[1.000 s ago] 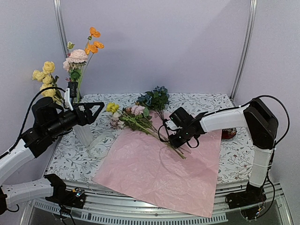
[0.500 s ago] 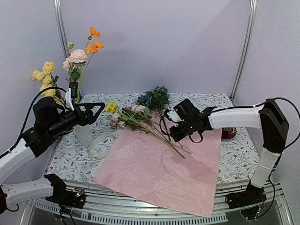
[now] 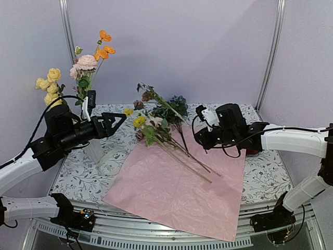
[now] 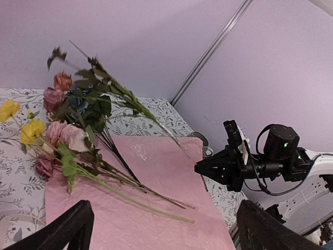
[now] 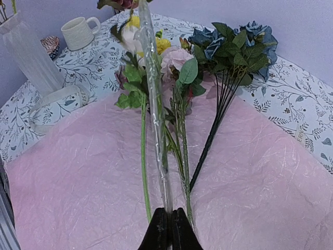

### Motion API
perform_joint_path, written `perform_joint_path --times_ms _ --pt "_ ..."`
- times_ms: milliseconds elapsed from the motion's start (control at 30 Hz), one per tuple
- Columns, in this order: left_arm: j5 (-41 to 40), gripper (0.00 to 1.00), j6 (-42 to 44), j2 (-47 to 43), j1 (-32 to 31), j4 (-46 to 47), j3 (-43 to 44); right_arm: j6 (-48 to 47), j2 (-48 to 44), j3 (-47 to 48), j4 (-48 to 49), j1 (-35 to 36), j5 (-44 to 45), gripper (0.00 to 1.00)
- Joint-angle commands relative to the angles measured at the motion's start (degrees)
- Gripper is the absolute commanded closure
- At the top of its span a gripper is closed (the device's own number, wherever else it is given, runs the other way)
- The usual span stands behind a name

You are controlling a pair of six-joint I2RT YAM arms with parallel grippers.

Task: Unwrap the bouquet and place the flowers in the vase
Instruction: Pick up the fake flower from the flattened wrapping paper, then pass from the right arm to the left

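My right gripper point(image 3: 201, 136) is shut on the lower end of one long stem in a clear sleeve point(image 5: 156, 104), held up off the table; its small mauve blooms point(image 3: 146, 95) point up and left. The other flowers point(image 3: 156, 130), with blue roses point(image 3: 175, 107), lie on the opened pink wrapping paper point(image 3: 177, 192). The white ridged vase point(image 3: 94, 149) stands at the left with yellow, pink and orange flowers point(image 3: 86, 63) in it. My left gripper point(image 3: 117, 122) hovers open beside the vase, holding nothing.
A cream ribbon point(image 3: 107, 166) lies on the floral tablecloth by the vase's foot. A cream mug point(image 5: 78, 32) stands behind the vase. A cup on a red saucer point(image 3: 254, 149) sits at the right, behind my right arm. Metal frame posts point(image 3: 271, 52) stand at the back.
My right gripper has closed on the stem and moved straight up, lifting it clear of the other flowers. The left gripper has shifted slightly right, still open.
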Motion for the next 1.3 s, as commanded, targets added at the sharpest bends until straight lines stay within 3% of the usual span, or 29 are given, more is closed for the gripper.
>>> perform_joint_path --times_ms 0,367,400,467,600,833,1267 --pt "-2.4 0.02 -3.2 3.0 -5.1 6.7 0.3 1.9 -6.0 -3.3 9.2 -0.2 -1.8 0.96" --pt "-5.1 0.02 -0.1 17.1 -15.2 24.3 5.4 2.9 -18.7 -13.5 22.9 -0.2 -11.5 0.96" --pt "-5.3 0.04 0.4 18.5 -15.7 25.8 6.2 2.9 -19.7 -14.3 24.1 -0.2 -12.7 0.96" --pt "-5.2 0.19 2.3 21.3 -16.5 30.3 7.5 3.0 -21.3 -16.0 26.7 -0.2 -15.5 0.96" --pt "-4.4 0.22 3.8 25.4 -17.2 35.1 10.9 4.5 -23.6 -18.5 32.4 -0.1 -19.8 0.96" --pt "-1.1 0.31 5.0 28.4 -17.2 45.2 13.3 5.9 -23.3 -19.8 37.3 1.9 -22.6 0.96" --pt "1.6 0.40 5.5 28.9 -17.2 49.9 14.3 9.4 -17.2 -18.9 43.8 5.8 -26.6 0.97"
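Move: The fake flower is already pinched near its stem end by the right hand. Its middle lies about 14 cm ahead, 20 cm right and 6 cm below the left hand. The left gripper is some 31 cm left, 6 cm back and 13 cm above the right hand. From the right hand, the remaining flowers on the paper lie roughly 10 cm left, 6 cm ahead and 15 cm below, the blue flowers 9 cm left and 20 cm ahead. Up and back goes the right hand, about 14 cm up and 12 cm back, keeping its pinch on the stem and rolling its left side up some 35 degrees while turning counter-clockwise, to stand the flower up. The left hand sweeps about 14 cm right towards the stem, then rises 12 cm beside it, tipping its fingers upward and closing them partway without visible contact. ##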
